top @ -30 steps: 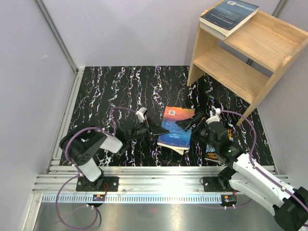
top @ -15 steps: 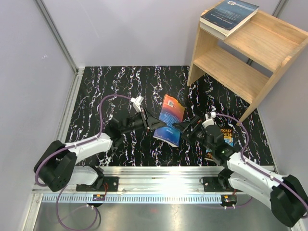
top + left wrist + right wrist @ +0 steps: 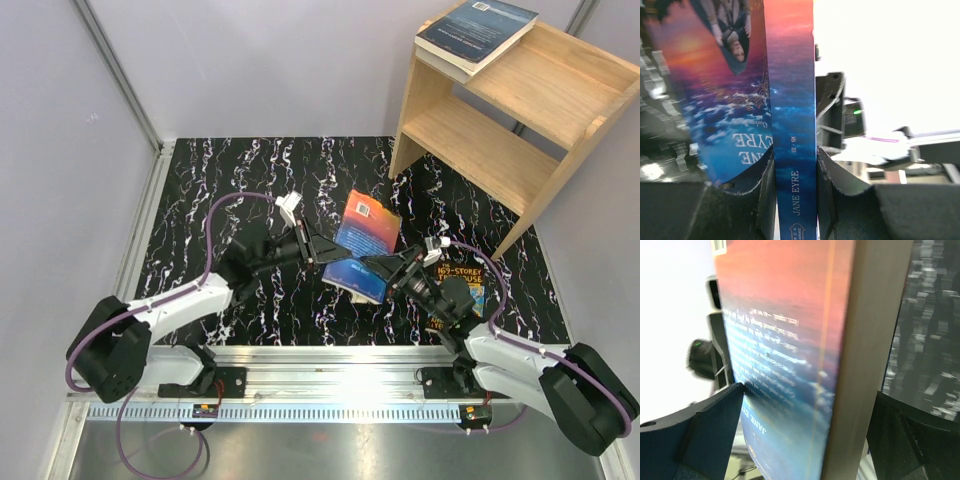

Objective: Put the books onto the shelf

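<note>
A blue and orange "Jane Eyre" book (image 3: 368, 228) is held tilted up above the black marbled table. My left gripper (image 3: 322, 253) is shut on its spine; in the left wrist view the spine (image 3: 792, 125) runs straight between the two fingers of that gripper (image 3: 795, 195). My right gripper (image 3: 383, 268) stands open and wide around the book's opposite side. In the right wrist view, the back cover (image 3: 785, 365) and page edge fill the gap of that gripper (image 3: 809, 392). The wooden shelf (image 3: 500, 140) stands at the back right, with a dark blue-grey book (image 3: 478, 30) on top.
A blue-yellow "Treehouse" book (image 3: 460, 283) lies flat on the table at the right, partly under my right arm. A metal rail (image 3: 140, 250) borders the table's left edge. Grey walls close in the left and back.
My left arm has stretched out and lifted the Jane Eyre book off the table, tipping it up. My right arm has shifted a little, its jaws still wide around the book.
</note>
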`<state>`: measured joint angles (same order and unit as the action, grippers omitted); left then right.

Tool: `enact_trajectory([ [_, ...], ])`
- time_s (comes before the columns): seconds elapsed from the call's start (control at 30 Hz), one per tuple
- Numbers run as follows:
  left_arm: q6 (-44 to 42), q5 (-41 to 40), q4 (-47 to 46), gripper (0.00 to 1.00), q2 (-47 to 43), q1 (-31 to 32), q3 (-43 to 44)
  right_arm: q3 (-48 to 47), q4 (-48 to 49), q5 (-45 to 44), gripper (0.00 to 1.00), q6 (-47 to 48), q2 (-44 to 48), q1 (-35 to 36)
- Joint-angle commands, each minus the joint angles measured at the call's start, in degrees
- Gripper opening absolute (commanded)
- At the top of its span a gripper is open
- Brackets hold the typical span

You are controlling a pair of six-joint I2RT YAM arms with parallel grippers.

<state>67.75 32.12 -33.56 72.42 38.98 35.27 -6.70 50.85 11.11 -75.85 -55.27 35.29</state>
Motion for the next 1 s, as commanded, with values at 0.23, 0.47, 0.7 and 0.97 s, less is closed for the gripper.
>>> enact_trajectory([
  [0.23, 0.7, 0.8, 0.6, 0.00, -11.4, -0.3, 20.1, -4.7, 12.6, 10.9, 1.00, -2.7, 7.8, 1.0],
  [0.47, -2.8, 0.9, 15.9, 0.00, -14.3, -1.2, 35.7, -6.3, 17.8, 6.5, 1.00, -9.1, 12.9, 0.9],
  [0.7, -1.5, 0.8, 16.2, 0.00, -15.3, -1.3, 37.2, -16.1, 24.5, 6.9, 1.00, -13.8, 9.9, 1.0],
  [0.97, -1.7, -0.4, 16.1, 0.00, -15.9, -1.3, 33.4, -21.2, 36.4, 4.5, 1.00, -16.4, 5.1, 1.0],
])
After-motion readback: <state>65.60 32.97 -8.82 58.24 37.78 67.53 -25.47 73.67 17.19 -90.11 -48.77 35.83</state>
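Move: The left hand already grips the Jane Eyre book by its spine. The book's middle lies about 3 cm ahead of it and 5 cm to its right, at nearly its height. From the open right hand the book is some 4 cm ahead, 4 cm left and 3 cm up, its page edge between the fingers. From that hand the treehouse book lies about 21 cm right, 2 cm back and 17 cm below; the shelf's middle is roughly 28 cm ahead and 24 cm right. Still pinching the Jane Eyre spine, the left hand hoists the book about 25 cm off the table, easing a little back and left and tipping its wrist up some 20 degrees. The right hand climbs alongside just as far, drawing back about 7 cm and slightly right while rolling its left side up and tilting upward strongly; its jaws stay wide open astride the page edge, not gripping. ##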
